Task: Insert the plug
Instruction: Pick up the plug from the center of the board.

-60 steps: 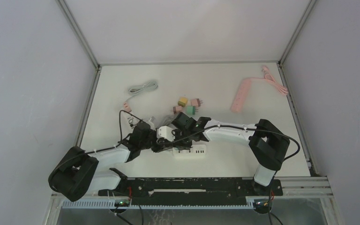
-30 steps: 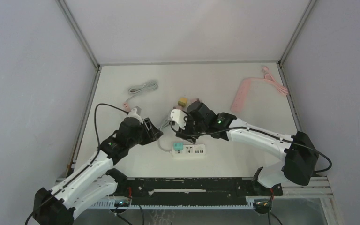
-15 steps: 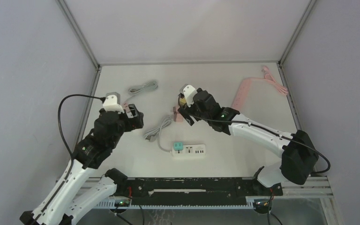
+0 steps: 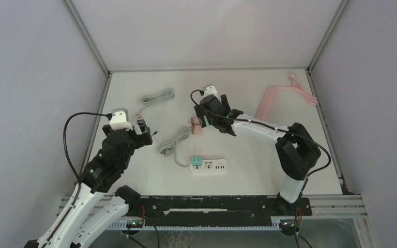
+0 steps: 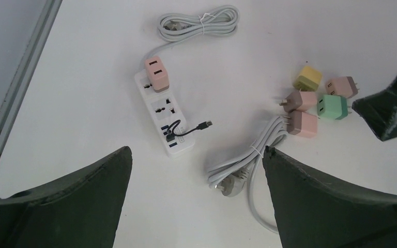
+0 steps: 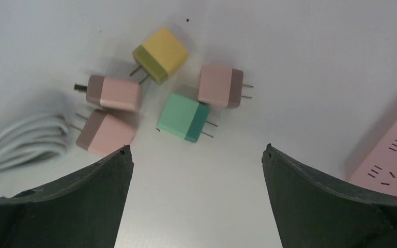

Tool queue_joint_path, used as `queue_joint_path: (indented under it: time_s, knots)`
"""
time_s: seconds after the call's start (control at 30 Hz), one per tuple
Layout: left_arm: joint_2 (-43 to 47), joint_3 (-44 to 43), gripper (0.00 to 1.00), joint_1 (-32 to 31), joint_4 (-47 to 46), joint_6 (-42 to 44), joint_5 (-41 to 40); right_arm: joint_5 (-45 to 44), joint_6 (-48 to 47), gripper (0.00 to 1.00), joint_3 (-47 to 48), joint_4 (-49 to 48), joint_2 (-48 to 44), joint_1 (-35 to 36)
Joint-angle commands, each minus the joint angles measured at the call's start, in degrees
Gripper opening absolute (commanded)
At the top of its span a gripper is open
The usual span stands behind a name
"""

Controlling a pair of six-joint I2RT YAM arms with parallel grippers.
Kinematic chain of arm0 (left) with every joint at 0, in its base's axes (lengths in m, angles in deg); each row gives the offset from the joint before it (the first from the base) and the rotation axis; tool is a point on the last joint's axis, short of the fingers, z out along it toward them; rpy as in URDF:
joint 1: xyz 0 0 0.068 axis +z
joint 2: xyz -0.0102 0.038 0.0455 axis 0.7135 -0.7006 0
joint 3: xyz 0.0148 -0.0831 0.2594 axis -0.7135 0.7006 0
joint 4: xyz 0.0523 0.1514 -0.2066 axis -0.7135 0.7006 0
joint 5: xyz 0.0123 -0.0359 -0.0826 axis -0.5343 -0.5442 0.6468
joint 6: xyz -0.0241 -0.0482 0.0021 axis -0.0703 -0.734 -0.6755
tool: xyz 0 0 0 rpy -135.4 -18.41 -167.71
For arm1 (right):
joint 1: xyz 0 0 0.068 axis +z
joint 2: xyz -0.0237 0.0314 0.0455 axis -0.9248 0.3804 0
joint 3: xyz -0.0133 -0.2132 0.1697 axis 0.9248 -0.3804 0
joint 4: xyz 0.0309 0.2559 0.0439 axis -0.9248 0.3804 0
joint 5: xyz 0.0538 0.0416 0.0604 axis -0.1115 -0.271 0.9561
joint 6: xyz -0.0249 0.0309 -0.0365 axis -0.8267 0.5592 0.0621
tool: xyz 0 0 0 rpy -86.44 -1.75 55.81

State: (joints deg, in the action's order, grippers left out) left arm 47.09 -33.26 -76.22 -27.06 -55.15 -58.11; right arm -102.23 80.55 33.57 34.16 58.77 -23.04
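A white power strip (image 4: 213,166) lies near the front, and a green plug (image 4: 196,163) sits in its left socket. Its grey cable (image 4: 173,142) is bundled to the left of it. My left gripper (image 4: 142,129) (image 5: 196,152) hangs open and empty above a second white strip (image 5: 164,111), which carries a pink plug (image 5: 156,74). My right gripper (image 4: 213,114) (image 6: 196,150) is open and empty over several loose plugs: yellow (image 6: 160,54), green (image 6: 184,118) and pink ones (image 6: 113,93).
A pink power strip (image 4: 266,103) with its cord lies at the back right. A coiled grey cable (image 4: 157,96) lies at the back left. A short black USB cable (image 5: 186,129) is plugged into the second white strip. Walls close in the table's left, back and right.
Both grippers have lifted away from the front white strip and opened wide. The left went left, the right went back over the loose plugs. The green plug stays in the strip.
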Motion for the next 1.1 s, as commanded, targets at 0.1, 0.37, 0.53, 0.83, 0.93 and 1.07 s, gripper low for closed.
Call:
queue_joint_path:
  time_s: [0.1, 0.37, 0.53, 0.83, 0.93, 1.07]
  knots:
    - [1.1, 1.0, 1.00, 0.7, -2.5, 1.8, 0.3, -3.8, 12.6, 0.96, 10.3, 5.1, 9.1, -1.6]
    - [1.7, 1.3, 1.00, 0.8, -2.6, 1.7, 1.0, -5.0, 15.2, 0.85, 15.4, 8.4, 15.7, -2.3]
    - [1.9, 1.5, 1.00, 0.7, -2.6, 1.8, 1.9, -4.0, 17.3, 0.76, 17.5, 10.0, 18.2, -2.9]
    - [2.0, 1.7, 1.00, 0.7, -2.7, 1.8, 2.3, -3.7, 23.2, 0.69, 20.1, 14.0, 20.5, -2.5]
    - [1.8, 1.7, 1.00, 0.7, -2.7, 1.9, 2.5, -3.6, 25.2, 0.69, 20.2, 13.7, 20.5, -2.1]
    - [1.7, 1.6, 1.00, 0.7, -2.8, 1.9, 2.8, -4.5, 28.9, 0.72, 21.6, 15.8, 21.8, -2.1]
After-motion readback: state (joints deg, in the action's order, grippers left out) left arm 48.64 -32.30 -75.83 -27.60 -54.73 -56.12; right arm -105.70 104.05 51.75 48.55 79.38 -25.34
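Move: From the open right hand, the green plug lies about 5 cm ahead, 2 cm to the left and some 10 cm below. At about the same depth, the far pink plug is roughly 9 cm ahead and 1 cm right, the yellow plug 9 cm ahead and 6 cm left, and the left pink plug 5 cm ahead and 8 cm left. From the left hand, the green plug is about 18 cm ahead, 22 cm right and 22 cm below. The right hand sinks some 7 cm towards the green plug, with about 3 cm of forward reach made early on, and slows almost to a stop low over it. On the way it turns clockwise about 20 degrees to square up to the plug and tips its fingers more steeply down, while they narrow from wide open to roughly 70 percent, so that one tip comes near the plug's rear end and the other near its prongs, with no grip yet. ##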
